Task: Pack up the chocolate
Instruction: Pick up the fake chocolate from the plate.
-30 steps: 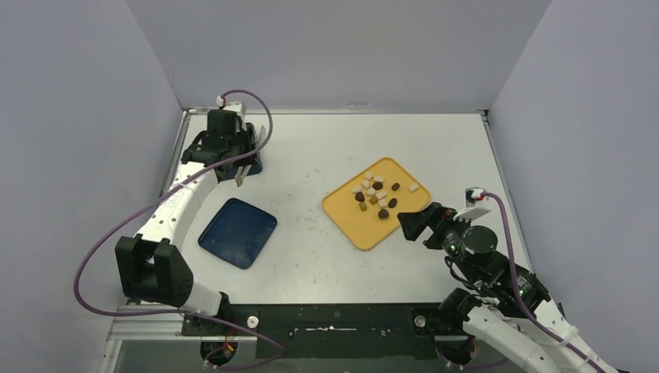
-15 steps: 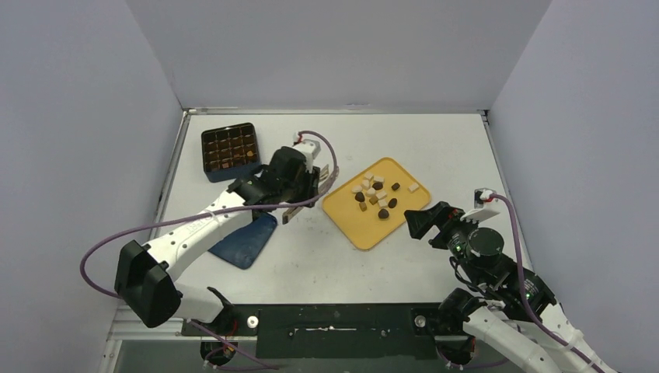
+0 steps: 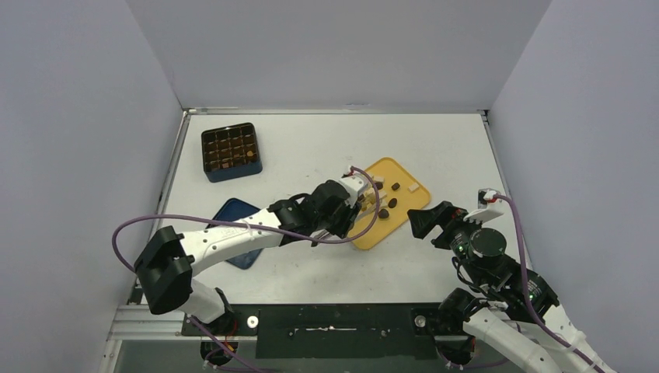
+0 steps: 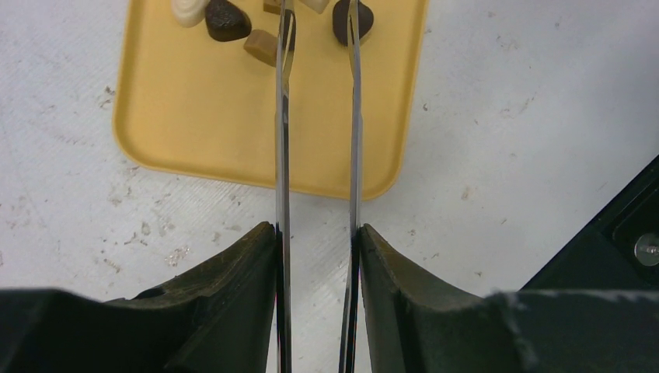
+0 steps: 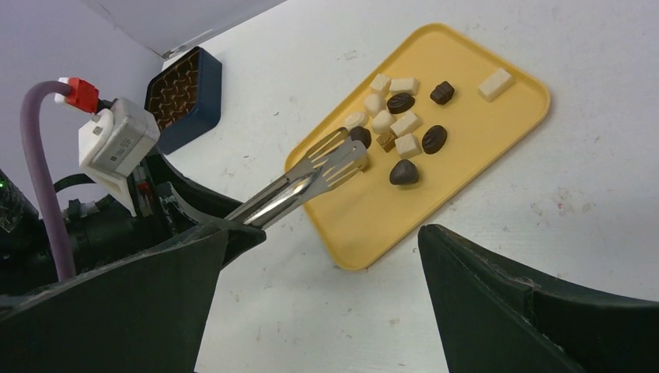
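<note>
The chocolate (image 3: 395, 186) is several small dark, brown and cream pieces (image 5: 404, 171) on a yellow tray (image 3: 404, 211). My left gripper (image 3: 342, 208) is shut on long metal tongs (image 4: 281, 116), one black finger pressed on each arm (image 4: 317, 233). The tongs' tips (image 5: 338, 159) stand apart over the tray's left part, beside a dark piece (image 4: 225, 19) and a brown one. No piece is gripped between them. My right gripper (image 3: 416, 221) hangs open at the tray's near right edge (image 5: 322, 233), holding nothing.
A dark compartment box (image 3: 230, 151) holding a few pieces stands at the back left; it also shows in the right wrist view (image 5: 183, 93). A blue lid (image 3: 227, 208) lies partly under my left arm. The tray's near corner (image 5: 365, 256) lies below and beyond my right fingers.
My left arm has swung with the tongs from the box at the back left across the table to the yellow tray. The right gripper has drifted slightly right.
</note>
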{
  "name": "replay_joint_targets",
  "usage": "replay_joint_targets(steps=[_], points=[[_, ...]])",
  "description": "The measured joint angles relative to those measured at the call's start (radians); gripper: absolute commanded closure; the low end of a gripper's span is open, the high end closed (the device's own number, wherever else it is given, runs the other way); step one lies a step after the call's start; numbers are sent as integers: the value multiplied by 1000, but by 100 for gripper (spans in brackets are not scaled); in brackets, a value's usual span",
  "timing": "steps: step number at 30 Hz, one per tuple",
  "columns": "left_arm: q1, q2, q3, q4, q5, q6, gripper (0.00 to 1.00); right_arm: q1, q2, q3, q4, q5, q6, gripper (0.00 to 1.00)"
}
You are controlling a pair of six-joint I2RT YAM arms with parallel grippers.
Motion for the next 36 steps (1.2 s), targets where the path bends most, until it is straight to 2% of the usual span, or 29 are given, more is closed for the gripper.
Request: replay_joint_targets(steps=[11,31,36], points=[[-90,150,2,50,-46,93,61,0,-1,15,-15,16,0,0],[-91,230,38,90,-75,128,60,0,-15,16,-30,23,0,0],[-91,233,39,100,-84,128,63,0,-26,16,-30,23,0,0]])
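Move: The heart-shaped dark chocolate on the yellow plate lies about 6 cm ahead of the left hand, 10 cm to its right and 14 cm below. The caramel cube sits some 6 cm to the left of that chocolate and 2 cm farther out. A white block is 3 cm beyond the chocolate, a dark oval 3 cm to its right and 3 cm farther out. From the right hand, the heart-shaped chocolate is roughly 11 cm ahead, 5 cm left and 25 cm below. Downwards and to its right, the left hand sinks about 6 cm, most of it early, while going over some 3.5 cm to the right, easing off near the end. The wrist tilts roughly 10 degrees to point the tongs more steeply, with a slight clockwise turn. Still held half open, the tongs' tips come down over the plate to either side of the heart-shaped dark chocolate without closing. ##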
